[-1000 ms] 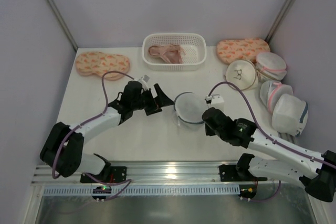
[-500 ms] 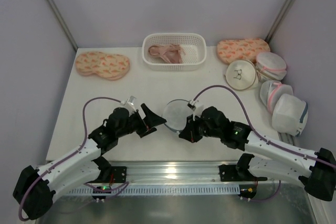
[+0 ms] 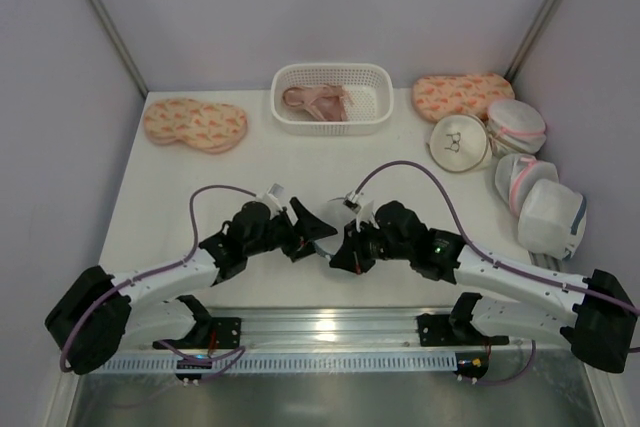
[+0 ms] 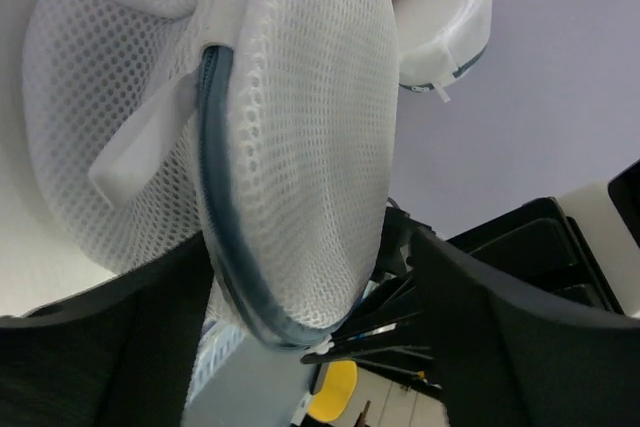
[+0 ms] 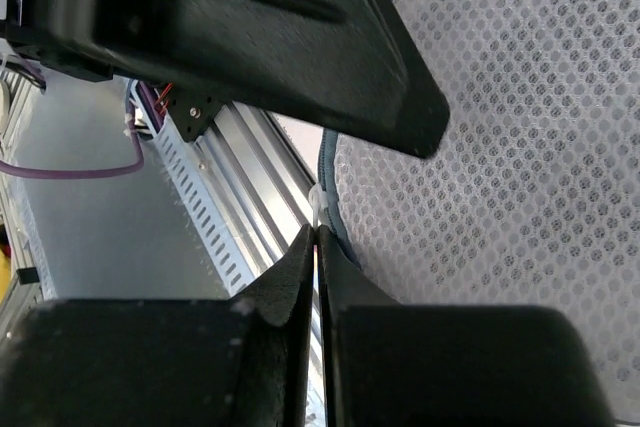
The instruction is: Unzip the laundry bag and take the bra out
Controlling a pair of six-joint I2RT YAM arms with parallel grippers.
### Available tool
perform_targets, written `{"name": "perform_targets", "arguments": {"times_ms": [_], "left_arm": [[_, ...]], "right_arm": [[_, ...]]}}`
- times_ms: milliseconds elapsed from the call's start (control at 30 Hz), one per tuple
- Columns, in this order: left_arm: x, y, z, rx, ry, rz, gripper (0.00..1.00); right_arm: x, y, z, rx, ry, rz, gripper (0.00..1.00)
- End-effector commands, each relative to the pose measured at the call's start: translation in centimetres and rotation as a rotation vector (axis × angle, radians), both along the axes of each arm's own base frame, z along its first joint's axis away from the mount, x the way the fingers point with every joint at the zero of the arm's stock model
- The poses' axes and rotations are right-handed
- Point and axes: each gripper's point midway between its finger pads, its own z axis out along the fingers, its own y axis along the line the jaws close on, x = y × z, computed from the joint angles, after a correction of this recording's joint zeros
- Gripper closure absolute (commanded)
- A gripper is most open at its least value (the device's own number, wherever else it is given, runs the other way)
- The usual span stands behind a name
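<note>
The laundry bag (image 3: 325,229) hangs off the table near the front middle, mostly hidden between the two grippers. In the left wrist view its white mesh dome (image 4: 300,117) and blue-grey zip rim sit between the wide jaws of my left gripper (image 4: 310,247), which is open and straddles it. My right gripper (image 5: 318,237) is shut on the bag's small white zip pull (image 5: 318,205) at the rim, with the mesh (image 5: 500,177) to its right. From above the right gripper (image 3: 333,259) faces the left gripper (image 3: 312,235). The bra is in the basket.
A white basket (image 3: 378,117) holding a pale pink bra stands at the back. Orange patterned pads lie at the back left (image 3: 194,122) and back right (image 3: 463,94). Other mesh bags (image 3: 552,215) crowd the right edge. A metal rail (image 3: 320,327) runs along the front.
Both arms have drawn toward the front edge with the bag. The left gripper has come around the bag and narrowed slightly. The right gripper has stayed shut on the zip pull.
</note>
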Motion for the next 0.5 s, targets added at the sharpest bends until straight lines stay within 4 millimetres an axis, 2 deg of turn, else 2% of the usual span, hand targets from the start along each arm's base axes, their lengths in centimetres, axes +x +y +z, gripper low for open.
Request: {"name": "perform_targets", "arguments": {"times_ms": [0,33,67,133,300,467], "left_arm": [[0.2,-2.7,4.5,-0.139,-0.101,-0.080,0.29],[0.4,-2.9,4.8,-0.160,-0.115,-0.079,0.57],[0.5,-2.9,4.3,-0.153,-0.106,-0.072,0.75],[1.0,-2.6,3.6,-0.132,-0.107,-0.043,1.00],[1.8,-1.2,2.1,-0.010,-0.121,-0.020,1.00],[3.8,0.6,2.3,0.059,-0.164,-0.002,1.00]], "right_arm": [[0.5,0.6,1.3,0.034,-0.055,0.006,0.96],[0.6,0.5,1.1,0.019,-0.050,-0.001,0.96],[0.7,0.3,1.0,0.009,-0.057,-0.007,0.96],[0.7,-0.2,0.8,-0.020,-0.052,-0.019,0.96],[0.9,-2.4,0.0,-0.132,-0.056,-0.070,0.96],[1.2,-6.9,-2.6,-0.377,-0.019,-0.184,0.96]]}}
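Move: The laundry bag's zipped edge hangs between the left hand's open fingers, about 2 cm to their right and level with them; the zip pull is some 3 cm back and 4 cm right of that hand. The right hand already pinches the pull at its fingertips, with the zipped edge the left is to grip about 3 cm ahead and 2 cm left, and the bag's middle some 7 cm ahead and 1 cm right, slightly lower. Left shuts on the zipped edge, then eases forward; right, still holding the pull, draws about 3 cm right. ##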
